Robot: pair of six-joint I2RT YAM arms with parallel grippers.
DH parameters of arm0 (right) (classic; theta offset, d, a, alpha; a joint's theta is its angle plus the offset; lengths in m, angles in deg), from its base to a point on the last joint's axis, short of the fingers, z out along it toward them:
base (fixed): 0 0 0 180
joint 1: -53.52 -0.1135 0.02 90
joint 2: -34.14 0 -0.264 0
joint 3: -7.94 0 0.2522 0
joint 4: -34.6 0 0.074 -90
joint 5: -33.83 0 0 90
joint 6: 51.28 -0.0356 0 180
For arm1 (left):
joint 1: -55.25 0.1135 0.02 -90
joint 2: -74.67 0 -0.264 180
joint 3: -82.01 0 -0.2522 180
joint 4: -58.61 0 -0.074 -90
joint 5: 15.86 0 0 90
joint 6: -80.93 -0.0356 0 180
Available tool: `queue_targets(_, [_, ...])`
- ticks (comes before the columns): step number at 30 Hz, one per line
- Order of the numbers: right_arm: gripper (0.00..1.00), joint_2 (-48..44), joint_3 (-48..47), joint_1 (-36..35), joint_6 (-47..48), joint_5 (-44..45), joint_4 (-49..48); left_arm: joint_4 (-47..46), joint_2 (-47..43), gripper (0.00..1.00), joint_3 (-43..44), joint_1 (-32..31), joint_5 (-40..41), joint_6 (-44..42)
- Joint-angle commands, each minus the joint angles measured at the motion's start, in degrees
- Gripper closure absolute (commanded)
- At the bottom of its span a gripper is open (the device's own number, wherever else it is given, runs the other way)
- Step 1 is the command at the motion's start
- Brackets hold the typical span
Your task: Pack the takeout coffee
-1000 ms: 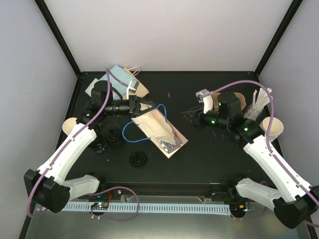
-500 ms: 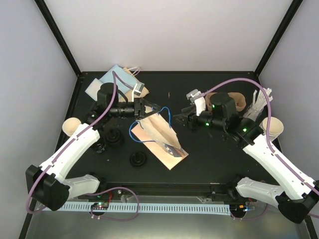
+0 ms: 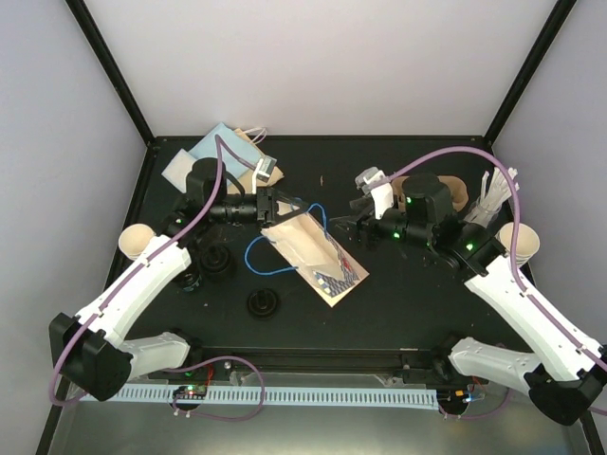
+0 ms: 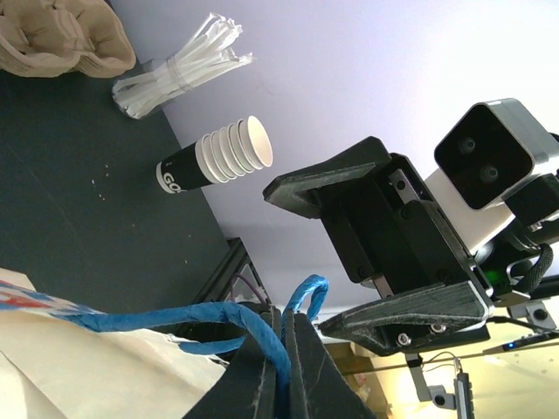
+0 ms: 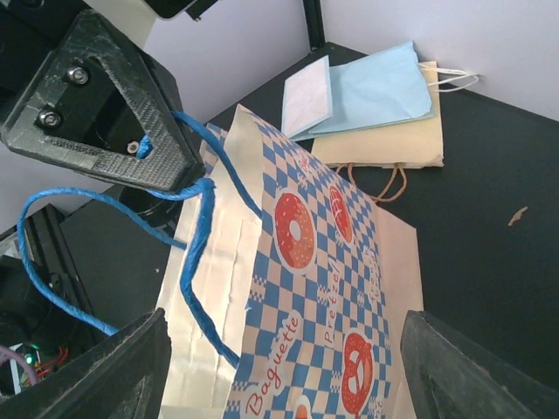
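Note:
A blue-checked paper bag (image 3: 318,254) lies slanted on the black table, its blue cord handle (image 4: 201,314) pinched in my left gripper (image 3: 285,202), which is shut on it (image 4: 286,367). My right gripper (image 3: 353,225) hovers open just right of the bag's top, and the printed side of the bag (image 5: 332,279) fills the space between its fingers (image 5: 288,371). Cream-tan paper cups (image 3: 520,242) stand stacked at the right edge, and another cup (image 3: 136,242) at the left. The brown pulp cup tray (image 3: 457,194) sits behind my right arm. Black lids (image 3: 263,303) lie near the front left.
White stir sticks (image 3: 493,197) stand at the back right beside the tray. Flat light-blue and tan paper bags (image 3: 223,152) lie at the back left corner. A loose loop of blue cord (image 3: 256,254) trails left of the bag.
My right gripper moved left toward the bag and its jaws opened wider. My left gripper shifted right with the handle, and the bag swung and shifted slightly right.

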Motion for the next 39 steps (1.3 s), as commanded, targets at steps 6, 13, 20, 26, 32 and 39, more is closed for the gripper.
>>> queue_targets(6, [0.26, 1.98, -3.61, -3.54, 4.58, 0.18, 2.84, -3.18, 1.29, 0.98, 0.33, -1.06, 0.54, 1.04])
queue_targets(13, [0.29, 4.16, -5.22, -5.09, 4.99, 3.27, 3.77, -3.50, 1.66, 0.98, 0.31, -1.46, 0.64, 1.36])
queue_targets(20, [0.37, 6.44, -6.85, -5.16, 4.28, 4.31, 3.23, -3.60, 1.55, 0.98, 0.13, -1.77, 0.91, 1.45])
queue_targets(26, [0.53, 8.06, -8.34, -5.36, 3.99, 3.09, 2.91, -3.76, 1.72, 0.99, -0.03, -1.98, 1.13, 1.47])
queue_targets(32, [0.70, 8.22, -7.52, -5.56, 3.00, 2.30, 1.81, -4.25, 1.93, 0.89, -0.19, -1.95, 1.31, 1.53])
queue_targets(39, [0.99, 7.33, -4.75, -5.54, -2.32, 9.29, -0.92, -5.41, 0.61, 0.63, 0.79, -1.86, 1.25, -1.37])
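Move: The blue handle's strand to be pinched lies about 4 cm left of the right hand, level fore and aft and 1 cm lower. The left fingertips holding the handle are some 7 cm left, 1 cm ahead and 1 cm higher; the paper bag's middle is about 5 cm left, 6 cm back and 15 cm below. From the left hand that strand is 3 cm right, 1 cm back, 2 cm lower. Right hand eases some 3 cm left, pinching the blue handle beside the left fingers, which then open partway. ##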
